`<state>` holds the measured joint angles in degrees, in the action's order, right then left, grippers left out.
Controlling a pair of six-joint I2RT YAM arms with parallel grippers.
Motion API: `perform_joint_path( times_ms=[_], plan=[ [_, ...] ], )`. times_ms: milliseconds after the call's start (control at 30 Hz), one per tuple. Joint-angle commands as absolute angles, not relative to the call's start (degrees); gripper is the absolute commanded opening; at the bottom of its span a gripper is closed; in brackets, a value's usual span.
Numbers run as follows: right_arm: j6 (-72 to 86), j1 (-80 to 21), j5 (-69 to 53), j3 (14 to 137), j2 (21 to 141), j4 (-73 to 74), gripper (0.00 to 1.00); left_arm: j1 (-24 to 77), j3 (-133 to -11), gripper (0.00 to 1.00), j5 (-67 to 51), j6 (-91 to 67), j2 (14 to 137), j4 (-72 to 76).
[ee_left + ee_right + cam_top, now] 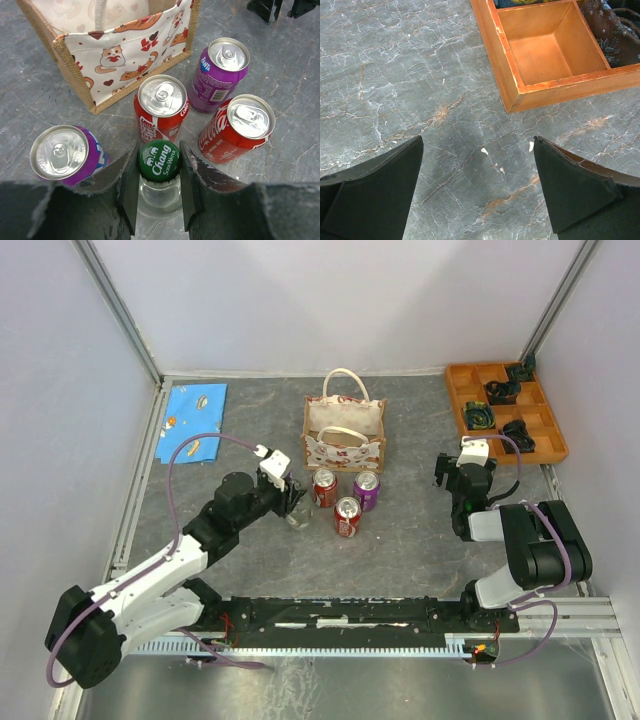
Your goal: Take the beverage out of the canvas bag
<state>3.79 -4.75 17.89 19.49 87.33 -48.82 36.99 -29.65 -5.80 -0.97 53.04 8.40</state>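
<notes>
The canvas bag (344, 435) stands at the back middle of the table, and its cat-patterned side (120, 50) shows in the left wrist view. My left gripper (291, 502) (159, 172) is shut on the neck of a clear glass bottle (159, 162) with a green cap; the bottle (298, 518) is upright, in front of the bag. Two red cans (325, 487) (347, 516) and a purple can (366, 490) stand beside it. Another purple can (65, 152) is left of the jaws. My right gripper (446, 472) (477, 165) is open over bare table.
An orange compartment tray (458, 400) with dark objects sits at the back right; its corner (495, 45) lies just ahead of the right gripper. A blue cloth (192, 420) lies at the back left. Metal frame posts edge the table.
</notes>
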Motion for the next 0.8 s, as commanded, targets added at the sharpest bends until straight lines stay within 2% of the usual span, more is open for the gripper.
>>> perform_joint_path(
  times_ms=[0, 200, 367, 467, 567, 600, 633, 667, 700, 767],
  plan=[
    [4.21, -4.52, 18.28, 20.47, 86.63, -50.60, 0.99, 37.03, -29.88, 0.03, -8.68, -4.48, 52.01, 25.02],
    [4.20, -4.50, 18.28, 20.48, 86.66, -50.63, 0.99, 37.00, -23.97, 0.03, -10.33, -4.30, 50.81, 32.33],
    [4.21, -4.56, 18.24, 20.48, 86.65, -50.67, 0.99, 37.00, -23.81, 0.03, -11.38, -3.67, 51.55, 29.28],
    [4.19, -4.56, 18.27, 20.43, 86.61, -50.63, 0.99, 37.00, -24.65, 0.12, -12.36, -3.03, 51.98, 26.09],
    [4.15, -4.56, 18.28, 20.43, 86.65, -50.62, 0.99, 37.00, -25.71, 0.32, -12.90, -2.99, 52.00, 22.91],
    [4.13, -4.55, 18.28, 20.47, 86.63, -50.65, 0.99, 37.02, -25.97, 0.47, -12.99, -2.99, 51.91, 22.09],
    [4.21, -4.57, 18.28, 20.48, 86.59, -50.61, 0.99, 36.98, -26.10, 0.68, -13.05, -3.05, 51.68, 21.53],
    [4.21, -4.57, 18.28, 20.48, 86.62, -50.58, 0.99, 37.00, -26.25, 0.95, -13.08, -3.00, 51.49, 21.00],
    [4.17, -4.57, 18.28, 20.48, 86.60, -50.62, 0.99, 37.02, -26.32, 1.00, -12.94, -2.86, 51.23, 20.60],
    [4.14, -4.56, 18.28, 20.48, 86.60, -50.62, 0.99, 37.00, -26.53, 0.99, -12.61, -2.66, 50.78, 19.90]
  ],
)
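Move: The left hand already holds the glass bottle by its capped neck. The patch of table it goes to lies about 18 cm below the hand, some 2 cm to the right and 1 cm back. The nearest red can stands about 6 cm ahead and 6 cm right of the hand, the other red can level with it and 11 cm right, the left purple can 6 cm ahead and 5 cm left, all about 12 cm lower. From the right hand that patch lies roughly 13 cm back, 40 cm left and 6 cm below. The left fingers let go of the bottle's green-capped neck, opening wide only once the bottle is down on the table beside the cans. Before that the hand lowers it about 2 cm, easing a little back and right with a slight clockwise turn, pauses low, and finally rises a bit over 1 cm as the grip spreads. ##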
